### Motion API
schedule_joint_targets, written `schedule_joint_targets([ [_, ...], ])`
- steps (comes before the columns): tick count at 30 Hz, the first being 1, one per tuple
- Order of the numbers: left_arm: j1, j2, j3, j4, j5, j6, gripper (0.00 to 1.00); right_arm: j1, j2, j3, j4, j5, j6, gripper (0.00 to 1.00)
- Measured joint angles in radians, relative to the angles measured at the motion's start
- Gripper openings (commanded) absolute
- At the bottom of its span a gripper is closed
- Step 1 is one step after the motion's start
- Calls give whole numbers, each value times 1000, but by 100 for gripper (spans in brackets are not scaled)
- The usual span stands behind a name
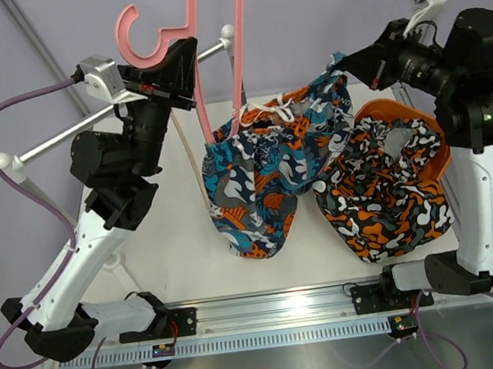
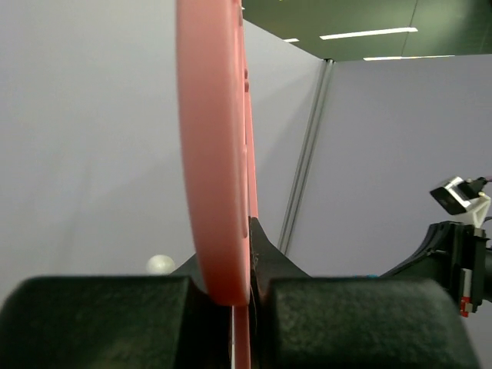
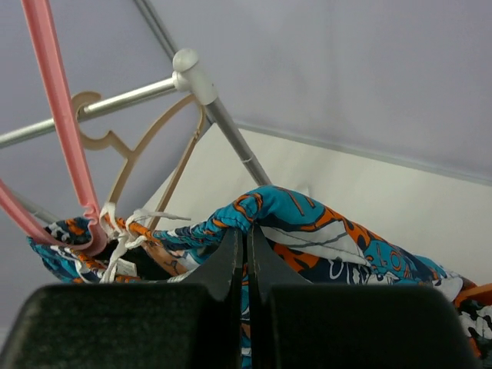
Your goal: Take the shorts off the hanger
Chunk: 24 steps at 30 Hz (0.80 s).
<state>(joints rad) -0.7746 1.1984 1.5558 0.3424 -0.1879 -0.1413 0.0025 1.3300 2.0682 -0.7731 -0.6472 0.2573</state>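
The blue, teal, orange and white shorts (image 1: pixel 271 168) hang by the waistband from the pink hanger (image 1: pixel 214 62), which is lifted off the rail. My left gripper (image 1: pixel 179 62) is shut on the hanger just below its hook; in the left wrist view the pink plastic (image 2: pixel 219 154) is clamped between the pads. My right gripper (image 1: pixel 346 62) is shut on the waistband of the blue shorts (image 3: pixel 307 231), pulling it rightward. The camouflage shorts (image 1: pixel 391 185) lie in and over an orange basket at the right. A white drawstring (image 3: pixel 123 227) sits by the hanger's corner.
A metal rail (image 1: pixel 69 134) on white end caps crosses the back left. A beige hanger (image 3: pixel 138 154) hangs from it behind the pink one. The white table (image 1: pixel 183 255) ends at a metal track (image 1: pixel 271 312) near the arm bases.
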Motion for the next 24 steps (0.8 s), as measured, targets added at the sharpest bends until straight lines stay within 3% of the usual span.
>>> schedule_joint_targets([
  [7,4,10,13,27,83,18,0,211,48,-49,-42,112,-85,0],
  [13,4,18,76,31,129,19,0,263,61,-95,-56,190,-108,0],
  [17,3,-24,68,-42,101,39,0,266,72,-89,-81,284,-113,0],
  [24,4,-255,-6,-281,-18,96,0,266,109,-81,-91,351,-112,0],
])
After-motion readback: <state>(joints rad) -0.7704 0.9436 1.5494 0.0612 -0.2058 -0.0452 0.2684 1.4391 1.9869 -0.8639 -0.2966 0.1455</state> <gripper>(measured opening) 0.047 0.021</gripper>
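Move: The left gripper holds the pink hanger by its neck; the hanger's lower end is still in the shorts' waistband, roughly 20 cm below this hand, 5 cm to its right and about level fore and aft. The rack's corner is some 12 cm ahead, 8 cm right and 10 cm lower. The right gripper pinches the shorts' other side: from it the waistband is 21 cm left, 3 cm back and 10 cm down, the orange bin 16 cm right, 1 cm ahead and 45 cm below. Keep both grippers shut. Sink the right hand about 9 cm with the pinched shorts, first swinging left, then easing forward and slightly back right as its fingers tip down. Draw the left hand's hanger back with a small rise, then sweep it left and farther back, away from the waistband, about 10 cm in all, losing most of that rise. ##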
